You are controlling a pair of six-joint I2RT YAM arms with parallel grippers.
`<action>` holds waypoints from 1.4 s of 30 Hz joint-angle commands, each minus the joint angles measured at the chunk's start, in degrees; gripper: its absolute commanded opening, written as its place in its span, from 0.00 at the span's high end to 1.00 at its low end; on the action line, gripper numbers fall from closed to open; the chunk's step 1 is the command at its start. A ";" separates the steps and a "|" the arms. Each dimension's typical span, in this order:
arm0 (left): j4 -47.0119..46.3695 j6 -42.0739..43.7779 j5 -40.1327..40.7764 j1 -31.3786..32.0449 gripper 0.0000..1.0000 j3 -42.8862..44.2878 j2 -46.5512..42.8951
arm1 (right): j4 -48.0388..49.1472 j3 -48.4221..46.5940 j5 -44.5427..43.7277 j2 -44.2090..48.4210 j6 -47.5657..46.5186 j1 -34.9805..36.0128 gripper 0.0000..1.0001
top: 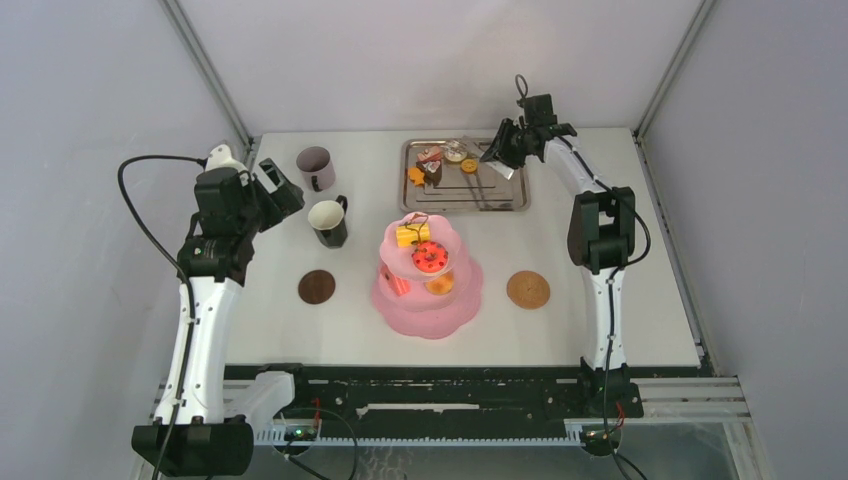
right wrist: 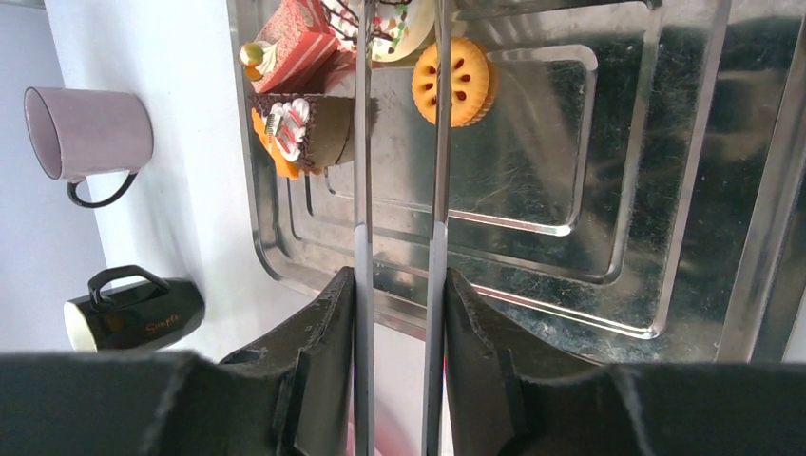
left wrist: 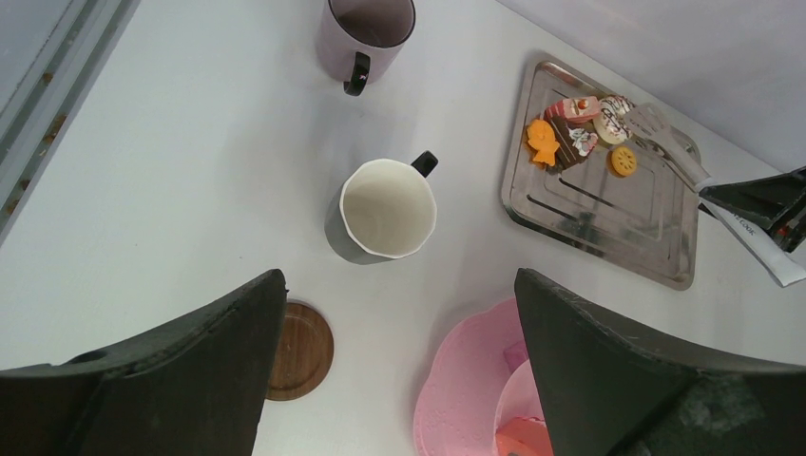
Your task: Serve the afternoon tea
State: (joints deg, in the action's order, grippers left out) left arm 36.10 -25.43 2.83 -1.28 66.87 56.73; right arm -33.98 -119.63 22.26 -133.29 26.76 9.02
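My right gripper (right wrist: pixel 399 285) is shut on a pair of steel tongs (right wrist: pixel 362 142), whose two arms reach out over the toy cakes (top: pixel 432 165) on the tray. In the right wrist view an orange biscuit (right wrist: pixel 453 82) lies under the right arm, with a chocolate slice (right wrist: pixel 304 128) left of the left arm. A white iced pastry (right wrist: pixel 390 28) sits between the arms at the frame's top edge. The pink tiered stand (top: pixel 400 310) holds several cakes. My left gripper (left wrist: pixel 399 313) hangs open above the table near the black mug (left wrist: pixel 388 211). The mauve mug (left wrist: pixel 366 38) stands further back.
The cakes lie at the left end of the steel tray (top: pixel 510 200) at the back of the table. One brown coaster (top: pixel 317 287) lies left of the stand and another coaster (top: pixel 528 290) lies right of it. Frame posts rise at the back corners.
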 commanded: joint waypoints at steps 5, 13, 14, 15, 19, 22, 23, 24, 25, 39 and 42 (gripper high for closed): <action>-2.49 0.47 0.25 -0.44 0.06 1.96 -0.97 | 4.88 3.27 1.40 5.76 0.45 -0.66 0.98; -2.39 0.64 0.18 -0.41 0.06 1.72 -2.89 | 7.49 10.42 -0.34 13.45 -0.04 -0.72 1.00; -2.31 0.64 0.04 -0.40 0.06 1.64 -3.23 | 7.76 11.50 -0.58 14.32 -0.07 -0.75 1.00; -2.27 0.65 -0.12 -0.47 0.06 1.57 -3.49 | 7.78 12.43 -0.72 15.51 -0.19 -0.75 1.00; -1.99 0.56 -0.76 -0.43 0.06 1.46 -4.65 | 8.43 17.24 -1.26 19.41 -0.44 -0.75 1.00; -1.91 0.49 -1.27 -0.40 0.06 1.34 -5.66 | 9.04 21.25 -1.95 23.43 -0.64 -0.75 1.00; -1.91 0.43 -1.47 -0.43 0.06 1.26 -6.03 | 9.02 22.60 -2.24 25.02 -0.73 -0.74 1.00; -1.84 0.44 -1.78 -0.45 0.06 1.12 -6.31 | 9.07 24.06 -2.58 26.70 -0.76 -0.75 1.00; -1.92 0.39 -2.02 -0.44 0.06 0.92 -6.58 | 9.15 25.89 -3.10 28.54 -0.87 -0.75 1.00; -2.01 -0.48 -6.74 -0.46 0.06 -2.68 -12.25 | 4.79 56.60 -8.20 62.84 -1.29 -0.79 1.00; -1.92 -0.37 -7.31 -0.45 0.06 -3.04 -13.35 | 1.81 62.37 -9.53 70.72 -0.99 -0.14 1.00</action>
State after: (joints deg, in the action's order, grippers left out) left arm 35.88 -25.52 -2.28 -1.28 65.06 44.95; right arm -30.06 -62.17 14.94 -71.09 25.93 8.32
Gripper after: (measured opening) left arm 0.940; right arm 0.388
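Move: The right hand holds the tongs, their tips already around the white donut, about 8 cm ahead of the hand, 9 cm left and 9 cm below. It goes to the pink cake stand, some 27 cm back and 18 cm left, its middle near hand height. The round cookie lies 4 cm ahead and 7 cm left, the chocolate cake 4 cm ahead and 16 cm left, both 10 cm lower; the cork coaster is 25 cm back, 3 cm right. From the left hand the stand is about 28 cm right, 2 cm back and 19 cm below. Keeping its grip on the tongs so that they go on pinching the donut, the right hand dips about a centimetre, then picks up speed back towards the cake stand, some 22 cm in all, rising about 10 cm and drifting 6 cm to the right while its fingers tip up about 10 degrees. The empty left hand stays wide open and draws back and up about 4 cm each way, its fingers also tilting up slightly. ##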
